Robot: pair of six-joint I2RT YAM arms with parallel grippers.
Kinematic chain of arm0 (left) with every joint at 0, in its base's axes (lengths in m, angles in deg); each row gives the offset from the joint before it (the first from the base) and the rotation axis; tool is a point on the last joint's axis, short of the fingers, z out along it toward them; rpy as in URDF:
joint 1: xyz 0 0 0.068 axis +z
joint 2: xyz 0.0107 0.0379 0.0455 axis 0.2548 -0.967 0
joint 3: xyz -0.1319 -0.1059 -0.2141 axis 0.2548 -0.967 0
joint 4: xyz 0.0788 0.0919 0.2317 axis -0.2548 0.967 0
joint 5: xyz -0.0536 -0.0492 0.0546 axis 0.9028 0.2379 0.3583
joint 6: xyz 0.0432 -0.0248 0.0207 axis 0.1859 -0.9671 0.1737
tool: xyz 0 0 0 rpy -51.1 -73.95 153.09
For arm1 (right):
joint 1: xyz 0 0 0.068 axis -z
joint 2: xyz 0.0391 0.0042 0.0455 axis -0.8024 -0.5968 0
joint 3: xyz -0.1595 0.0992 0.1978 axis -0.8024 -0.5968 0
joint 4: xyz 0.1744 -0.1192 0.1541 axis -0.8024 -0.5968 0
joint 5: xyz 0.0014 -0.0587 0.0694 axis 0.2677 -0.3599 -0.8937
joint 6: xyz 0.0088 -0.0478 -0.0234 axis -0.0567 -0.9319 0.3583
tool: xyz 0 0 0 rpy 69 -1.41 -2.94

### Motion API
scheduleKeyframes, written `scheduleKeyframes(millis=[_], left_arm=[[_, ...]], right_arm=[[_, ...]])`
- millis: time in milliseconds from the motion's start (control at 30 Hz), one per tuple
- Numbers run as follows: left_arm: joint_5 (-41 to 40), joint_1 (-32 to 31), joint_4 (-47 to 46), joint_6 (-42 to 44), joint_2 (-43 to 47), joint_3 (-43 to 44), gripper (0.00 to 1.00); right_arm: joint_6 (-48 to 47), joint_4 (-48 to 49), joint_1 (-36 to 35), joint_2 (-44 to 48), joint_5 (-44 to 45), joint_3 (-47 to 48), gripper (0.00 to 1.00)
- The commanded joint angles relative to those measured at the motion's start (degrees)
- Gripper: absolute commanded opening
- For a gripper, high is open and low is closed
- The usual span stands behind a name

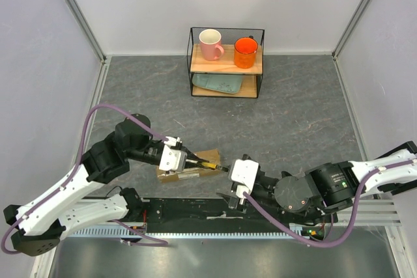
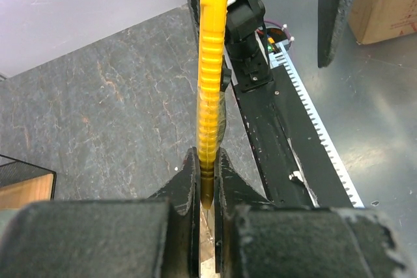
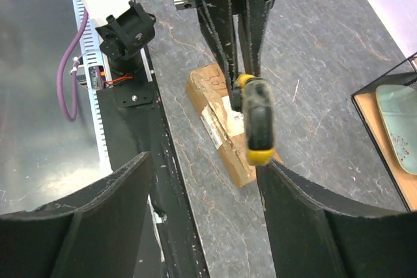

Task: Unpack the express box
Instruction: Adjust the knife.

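Observation:
The express box (image 1: 172,176), a flat brown parcel with a white label, lies on the grey table in front of the arms. In the right wrist view the express box (image 3: 218,118) lies slanted. My left gripper (image 2: 207,174) is shut on a yellow and black utility knife (image 2: 210,83). It holds the knife (image 1: 207,165) lengthwise high above the parcel. My right gripper (image 3: 207,164) stands open with nothing between its fingers, just right of the box. The knife's yellow end (image 3: 258,154) sits close to the tip of one finger (image 3: 306,219); contact cannot be told.
A wire shelf (image 1: 226,62) at the back holds a pink mug (image 1: 210,43), an orange mug (image 1: 245,52) and a pale green tray (image 1: 218,83) below. A silver-white toothed rail (image 1: 195,209) runs along the near table edge. White walls close in both sides.

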Motion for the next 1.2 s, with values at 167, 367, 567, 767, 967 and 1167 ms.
scheduleKeyframes(millis=[167,367,567,767,967,1167], left_arm=[[5.71,1.27,-3.47,-4.99,1.38,-1.19,0.02],[10.37,1.27,-3.3,-5.96,1.64,-1.54,0.02],[11.78,1.27,-3.47,-6.48,1.11,-1.19,0.02],[11.43,1.27,-4.0,-6.84,0.76,-1.01,0.02],[10.64,1.27,-5.32,-8.42,0.94,-0.75,0.02],[11.69,1.27,-7.07,-10.88,0.94,-0.57,0.02]], right_arm=[[-10.95,17.94,-0.22,3.31,-3.56,-6.56,0.71],[-15.7,25.67,-0.22,5.06,-1.97,-10.16,0.71],[-19.65,32.8,-0.13,5.51,-2.58,-12.71,0.7],[-21.94,36.67,0.83,2.7,-4.52,-12.98,0.64],[-22.04,39.67,2.59,1.82,-6.72,-14.65,0.51],[-21.51,42.21,5.05,1.73,-8.82,-16.23,0.35]])
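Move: The yellow knife, held blade-end in the left gripper, has its middle about 5 cm to the right gripper's left, 4 cm farther out and about level with it. The left fingertips are roughly 9 cm left, 4 cm ahead and 3 cm lower. From the left gripper the knife's middle is some 4 cm right and 2 cm up. The cardboard box lies on the table, 9 cm ahead, 6 cm left and 30 cm below the left gripper. Bring the open right gripper about 5 cm left and some 3 cm up, after a slight first dip, tilting its fingertips up and rolling the wrist, so that its fingers straddle the knife's free black end; start narrowing them late on, without shutting. Meanwhile keep the left gripper's hold and draw the knife back about 2.5 cm, turning it slightly clockwise. ##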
